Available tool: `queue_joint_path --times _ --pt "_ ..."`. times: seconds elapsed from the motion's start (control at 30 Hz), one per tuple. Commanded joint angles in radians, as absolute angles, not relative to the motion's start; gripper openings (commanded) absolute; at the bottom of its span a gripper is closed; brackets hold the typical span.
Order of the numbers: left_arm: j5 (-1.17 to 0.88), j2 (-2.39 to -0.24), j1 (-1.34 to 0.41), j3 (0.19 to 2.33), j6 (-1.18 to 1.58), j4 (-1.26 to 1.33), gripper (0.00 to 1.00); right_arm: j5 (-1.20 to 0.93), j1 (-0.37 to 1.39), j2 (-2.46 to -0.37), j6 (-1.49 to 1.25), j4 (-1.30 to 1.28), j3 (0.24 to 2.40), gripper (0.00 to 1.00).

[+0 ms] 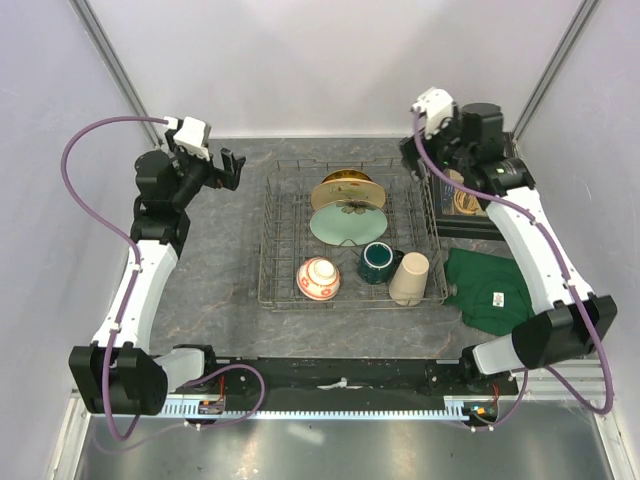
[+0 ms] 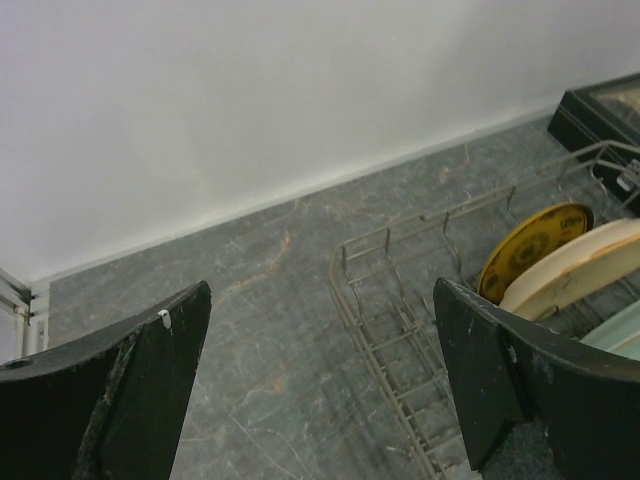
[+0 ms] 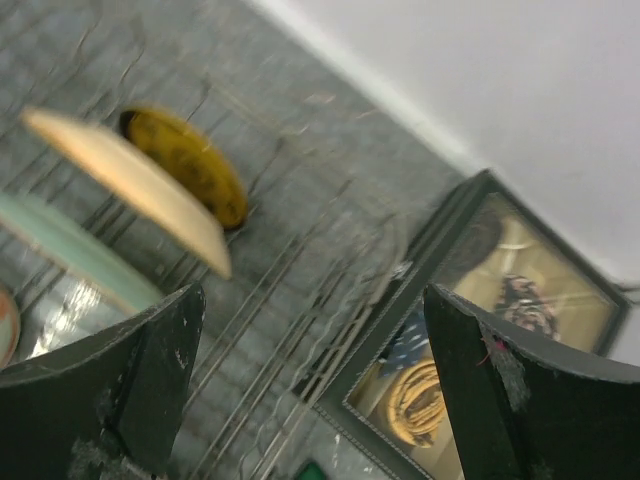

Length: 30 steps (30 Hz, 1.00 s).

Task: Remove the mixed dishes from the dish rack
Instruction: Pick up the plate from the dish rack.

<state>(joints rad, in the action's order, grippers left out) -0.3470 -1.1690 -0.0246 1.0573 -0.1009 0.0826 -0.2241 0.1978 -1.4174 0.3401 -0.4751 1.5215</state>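
The grey wire dish rack [image 1: 268,250] stands mid-table. Inside it, the gold-brown plate [image 1: 349,189] and the pale green plate [image 1: 347,224] stand on edge at the back. The red-and-white bowl [image 1: 318,278], dark green mug [image 1: 378,262] and beige tumbler [image 1: 409,277] sit along the front. My left gripper [image 1: 232,165] hovers open left of the rack's back corner, empty; its wrist view shows the rack [image 2: 400,330] and gold-brown plate [image 2: 535,245]. My right gripper [image 1: 415,160] hangs open and empty over the rack's back right edge [image 3: 300,300].
A dark glass-lidded box [image 1: 465,205] lies right of the rack, directly under the right arm, also seen from the right wrist [image 3: 500,300]. A green folded cloth [image 1: 492,290] lies at the front right. White walls close the back and sides.
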Motion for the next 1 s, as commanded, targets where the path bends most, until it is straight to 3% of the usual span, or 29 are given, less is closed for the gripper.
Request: queue_joint_path --times 0.0,0.43,0.97 --pt "-0.423 -1.177 -0.025 1.086 -0.175 -0.033 0.99 -0.268 0.276 -1.468 0.501 -0.718 1.582 0.98" --pt "-0.577 -1.198 -0.025 1.040 -0.391 -0.192 0.98 -0.334 0.443 -1.500 0.707 -0.871 1.552 0.98" --pt "-0.614 -1.173 -0.025 0.985 -0.492 -0.170 0.99 -0.291 0.511 -1.626 0.805 -0.821 1.537 0.94"
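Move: The mint plate stands in the rack about 16 cm to the right hand's left, 5 cm back and some 19 cm below. From that hand, the cream plate is about level ahead and 16 cm left, while the green mug is roughly 11 cm back and 9 cm left; both are well below. The painted bowl sits around 10 cm back and 7 cm left of the mint plate. From the left hand, the mint plate is about 24 cm right, 2 cm back and 19 cm below. Heading for the right-hand edge of the mint plate, the open right hand sinks about 13 cm while sweeping left and back, then finishes mostly downward without touching it. The wrist swings some 35 degrees counter-clockwise, tips down and lowers its left side. The open left hand sinks about 10 cm beside the rack, easing slightly back and turning clockwise as its fingers tip down. ##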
